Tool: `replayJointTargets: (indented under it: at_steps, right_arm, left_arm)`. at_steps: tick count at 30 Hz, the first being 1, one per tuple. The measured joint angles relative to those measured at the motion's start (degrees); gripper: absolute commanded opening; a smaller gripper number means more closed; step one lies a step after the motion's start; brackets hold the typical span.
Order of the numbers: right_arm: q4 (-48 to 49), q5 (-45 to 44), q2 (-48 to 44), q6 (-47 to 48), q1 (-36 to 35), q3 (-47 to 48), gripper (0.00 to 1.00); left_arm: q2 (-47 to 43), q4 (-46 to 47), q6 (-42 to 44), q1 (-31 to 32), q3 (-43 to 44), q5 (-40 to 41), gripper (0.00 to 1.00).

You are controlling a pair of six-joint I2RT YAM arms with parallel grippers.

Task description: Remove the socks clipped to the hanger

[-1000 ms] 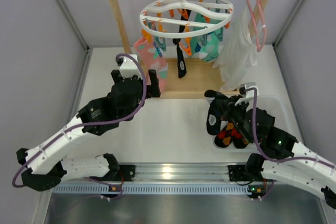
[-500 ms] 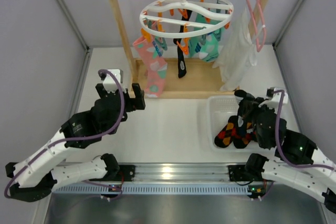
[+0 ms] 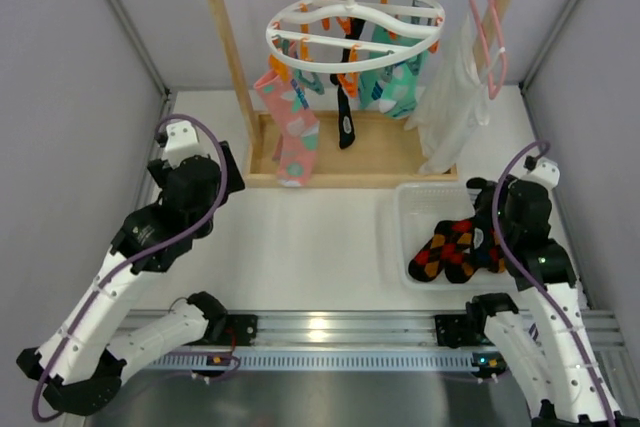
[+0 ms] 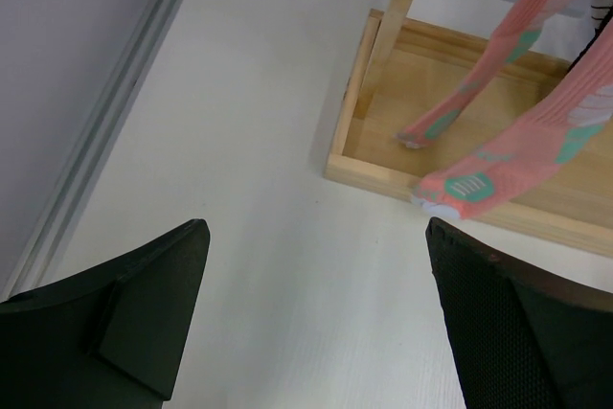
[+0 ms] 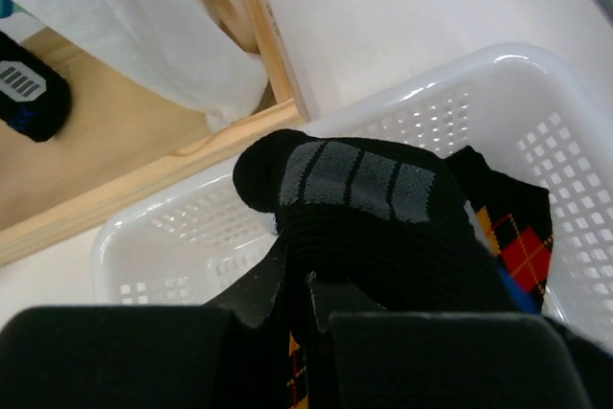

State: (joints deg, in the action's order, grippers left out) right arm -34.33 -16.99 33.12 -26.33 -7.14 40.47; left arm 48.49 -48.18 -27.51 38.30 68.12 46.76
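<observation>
The round white hanger (image 3: 355, 27) hangs from the wooden rail with socks clipped under it: a pink pair (image 3: 290, 125), one black sock (image 3: 345, 119) and teal ones (image 3: 400, 82). The pink socks' toes (image 4: 498, 165) show at the upper right of the left wrist view. My left gripper (image 3: 222, 165) (image 4: 316, 237) is open over bare table, left of the frame's base and apart from the socks. My right gripper (image 3: 488, 209) (image 5: 306, 280) is shut on a black sock with a grey patch (image 5: 359, 184), held over the white basket (image 5: 192, 227).
The basket (image 3: 398, 209) at the right holds orange-and-black argyle socks (image 3: 445, 249). A white garment (image 3: 450, 97) on a pink wire hanger (image 3: 488, 32) hangs at the rail's right end. The wooden frame's base (image 3: 380, 152) and left post (image 3: 228, 42) stand behind.
My left arm has drawn back to the left, away from the pink socks, still open. My right arm has carried the black sock rightward to the basket's far right side.
</observation>
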Motion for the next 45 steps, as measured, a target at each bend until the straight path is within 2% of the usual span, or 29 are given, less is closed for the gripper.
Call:
replayJointTargets:
  at_steps: [1, 3, 4, 7, 11, 15, 19, 22, 25, 27, 30, 35, 41, 45]
  right_arm:
    - [0.9, 1.8, -0.1, 0.2, 0.9, -0.4, 0.01]
    - [2.6, 4.5, -0.4, -0.1, 2.0, -2.2, 0.53]
    - [2.9, 5.4, -0.5, -0.2, 2.2, -3.1, 0.75]
    - [3.0, 7.5, -1.0, 0.1, 2.3, -4.8, 0.98]
    - [2.0, 8.1, -2.8, 1.4, 2.4, -4.2, 0.99]
    - [0.5, 9.2, -4.3, 3.4, 2.4, 0.2, 0.99]
    - [4.6, 19.3, -4.6, 4.2, 2.5, 2.4, 1.0]
    - [9.5, 29.4, -0.4, 3.0, 1.5, 2.3, 0.99]
    - [15.0, 30.1, 5.2, 2.6, -6.2, 2.3, 0.99]
    - [19.1, 28.2, 10.1, 4.0, -16.6, 2.5, 0.99]
    - [24.9, 27.1, 18.4, 6.2, -27.9, 4.3, 0.99]
    - [37.8, 22.1, 31.5, 6.9, -34.2, 7.0, 0.99]
    - [48.3, 4.4, 46.9, 10.0, -46.9, 15.3, 0.99]
    - [49.6, -9.8, 57.9, 13.0, -53.4, 26.4, 1.0]
  left_arm:
    - [-0.4, 0.0, 0.0, -0.8, -0.2, -0.6, 0.98]
    - [-1.6, 0.0, 0.0, -2.6, -1.1, -1.9, 0.98]
    - [-2.0, 0.0, 0.0, -3.1, -1.7, -2.4, 0.98]
    - [-3.2, -0.2, 0.2, -4.1, -3.9, -4.0, 0.98]
    - [-4.7, -0.3, 2.1, -4.2, -6.0, -8.3, 0.98]
    - [-8.1, -0.3, 3.4, -4.2, -8.7, -9.0, 0.98]
    - [-10.9, 0.2, 3.2, -4.2, -11.7, -9.8, 0.98]
    - [-10.5, 0.7, 3.2, -4.7, -13.4, -11.6, 0.98]
    - [-9.6, 1.0, 3.2, -6.3, -14.1, -12.9, 0.98]
    - [-9.4, 1.4, 3.2, -7.0, -14.3, -13.4, 0.98]
    - [-9.5, 1.5, 3.2, -7.5, -14.4, -14.1, 0.98]
    - [-11.0, 1.9, 3.2, -7.6, -15.3, -14.6, 0.98]
    - [-11.9, 2.0, 3.1, -7.7, -15.3, -14.7, 0.98]
    - [-12.0, 2.0, 3.1, -7.8, -15.3, -14.9, 0.98]
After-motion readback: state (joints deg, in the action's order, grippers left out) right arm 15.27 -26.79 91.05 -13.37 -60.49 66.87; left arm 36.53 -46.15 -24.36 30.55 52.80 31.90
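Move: The black sock in the right gripper is already over the basket, whose middle lies some 15 cm straight below that hand, with the argyle socks heaped about 5 cm nearer and 2 cm left. The hanging pink sock is about 13 cm ahead, 40 cm left and slightly above. The dangling black sock hangs some 10 cm right of the pink one, 1 cm farther out. From the left gripper, the basket lies about 1 cm back, 58 cm right and 27 cm down. Dip the right gripper a couple of centimetres, open it wide and let go of the black sock into the basket, then lift clear and sweep about 40 cm left and, late on, some 7 cm forward to the pink sock, swinging the fingers roughly 50 degrees counter-clockwise and levelling them. Sink the open left gripper about 7 cm, easing slightly back. ##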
